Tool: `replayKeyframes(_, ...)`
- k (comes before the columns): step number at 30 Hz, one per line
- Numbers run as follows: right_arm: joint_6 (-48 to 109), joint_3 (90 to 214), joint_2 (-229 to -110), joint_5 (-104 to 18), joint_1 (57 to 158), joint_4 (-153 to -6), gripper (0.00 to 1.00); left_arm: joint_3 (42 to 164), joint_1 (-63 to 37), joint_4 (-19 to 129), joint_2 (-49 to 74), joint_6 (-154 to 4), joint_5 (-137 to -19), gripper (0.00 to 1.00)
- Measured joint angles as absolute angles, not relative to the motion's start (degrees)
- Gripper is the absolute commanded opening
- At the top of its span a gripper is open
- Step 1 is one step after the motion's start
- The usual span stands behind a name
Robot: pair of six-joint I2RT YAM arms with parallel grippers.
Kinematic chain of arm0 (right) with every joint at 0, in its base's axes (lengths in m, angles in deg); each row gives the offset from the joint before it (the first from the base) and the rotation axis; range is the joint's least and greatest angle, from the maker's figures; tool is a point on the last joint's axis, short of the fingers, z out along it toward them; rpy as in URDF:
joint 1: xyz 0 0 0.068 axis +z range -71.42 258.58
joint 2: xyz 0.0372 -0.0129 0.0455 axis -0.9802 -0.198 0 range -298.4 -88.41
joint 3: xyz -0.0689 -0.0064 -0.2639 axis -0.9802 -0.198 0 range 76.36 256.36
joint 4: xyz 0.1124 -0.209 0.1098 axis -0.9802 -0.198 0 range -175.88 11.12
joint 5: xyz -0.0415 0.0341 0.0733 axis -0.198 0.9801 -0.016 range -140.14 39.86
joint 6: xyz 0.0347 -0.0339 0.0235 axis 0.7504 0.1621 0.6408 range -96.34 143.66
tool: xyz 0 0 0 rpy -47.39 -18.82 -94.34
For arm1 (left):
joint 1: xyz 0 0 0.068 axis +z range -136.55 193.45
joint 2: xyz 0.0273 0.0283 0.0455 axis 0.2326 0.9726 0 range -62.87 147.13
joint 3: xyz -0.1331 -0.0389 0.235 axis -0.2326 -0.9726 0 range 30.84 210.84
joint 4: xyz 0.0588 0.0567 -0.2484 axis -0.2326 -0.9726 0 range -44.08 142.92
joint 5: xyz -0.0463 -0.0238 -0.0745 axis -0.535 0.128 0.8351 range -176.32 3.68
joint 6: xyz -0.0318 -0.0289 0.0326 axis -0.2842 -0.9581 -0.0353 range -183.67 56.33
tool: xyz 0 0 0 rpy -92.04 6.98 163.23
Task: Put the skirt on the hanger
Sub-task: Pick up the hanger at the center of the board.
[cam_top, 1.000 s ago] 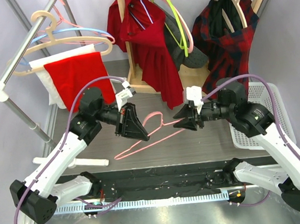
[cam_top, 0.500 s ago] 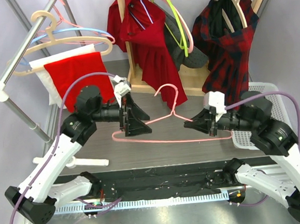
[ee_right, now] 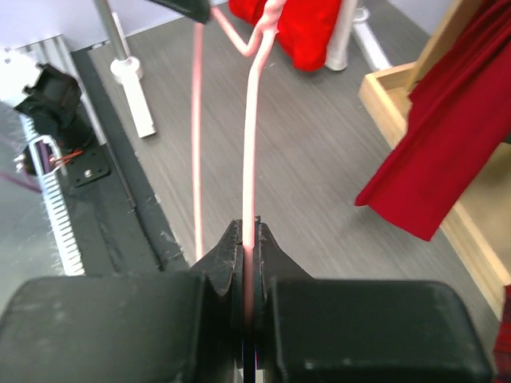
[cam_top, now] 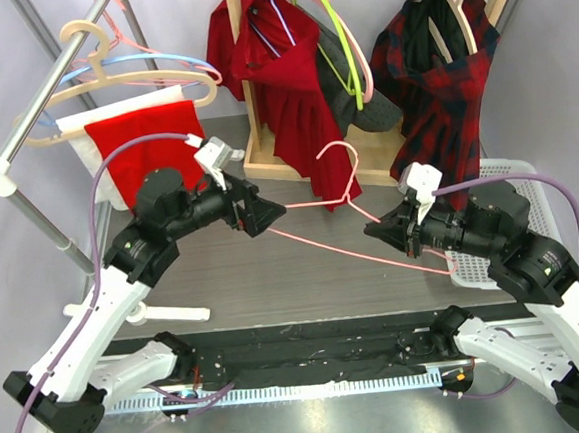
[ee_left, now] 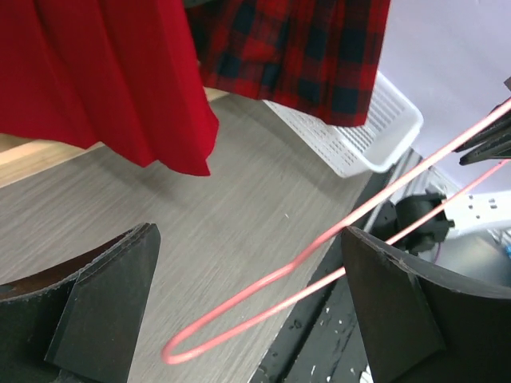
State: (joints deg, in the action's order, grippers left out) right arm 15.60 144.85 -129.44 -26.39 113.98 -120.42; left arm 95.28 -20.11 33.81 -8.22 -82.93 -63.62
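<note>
A thin pink wire hanger hangs in the air between my two grippers, its hook up by a red skirt on the wooden rack. My right gripper is shut on the hanger's wire, pinched between both jaws. My left gripper is open. The hanger's looped end lies between its spread fingers and touches neither. A red cloth is draped over the metal rail at the left.
The wooden rack holds the red skirt, a grey garment and a red-black plaid one. The metal rail carries several hangers. A white basket sits at the right, also in the left wrist view.
The hanger has gone from low and flat above the table to raised and tilted, hook up by the rack. My right gripper carried it to the right; my left arm rose and moved back.
</note>
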Motion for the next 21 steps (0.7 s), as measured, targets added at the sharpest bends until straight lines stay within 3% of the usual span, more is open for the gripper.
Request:
replayKeyframes(8, 17.26, 142.67, -131.45, -17.67, 113.87, -119.32, 0.01, 97.67, -20.11, 34.85, -2.31, -80.07, -47.62, 1.0)
replayKeyframes(15, 24.11, 136.83, -132.35, -7.9, 113.87, -111.39, 0.01, 97.67, -20.57, 39.88, -1.79, -80.94, -29.9, 0.78)
replayKeyframes(20, 28.52, 136.13, -133.75, -5.13, 113.87, -106.65, 0.01, 97.67, -21.71, 40.47, -1.42, -81.16, -24.15, 0.76)
replayKeyframes(21, 29.22, 136.13, -133.92, -4.67, 113.87, -105.62, 0.01, 97.67, -21.9, 40.45, -1.4, -81.16, -23.67, 0.69)
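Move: The pink hanger's left end sits almost at the left hand's open fingertips, about 2 cm back and 2 cm to its right, level with it; from the right hand, which already grips the right shoulder, that end lies some 20 cm left and 4 cm ahead. The hanger's neck is 18 cm right of the left hand and about 1 cm ahead. The dark red skirt's hem hangs 20 cm ahead of the left hand, 16 cm right and 15 cm lower. Left hand swings back some 10 cm, turning clockwise, fingers narrowing astride the hanger the right hand carries left. ##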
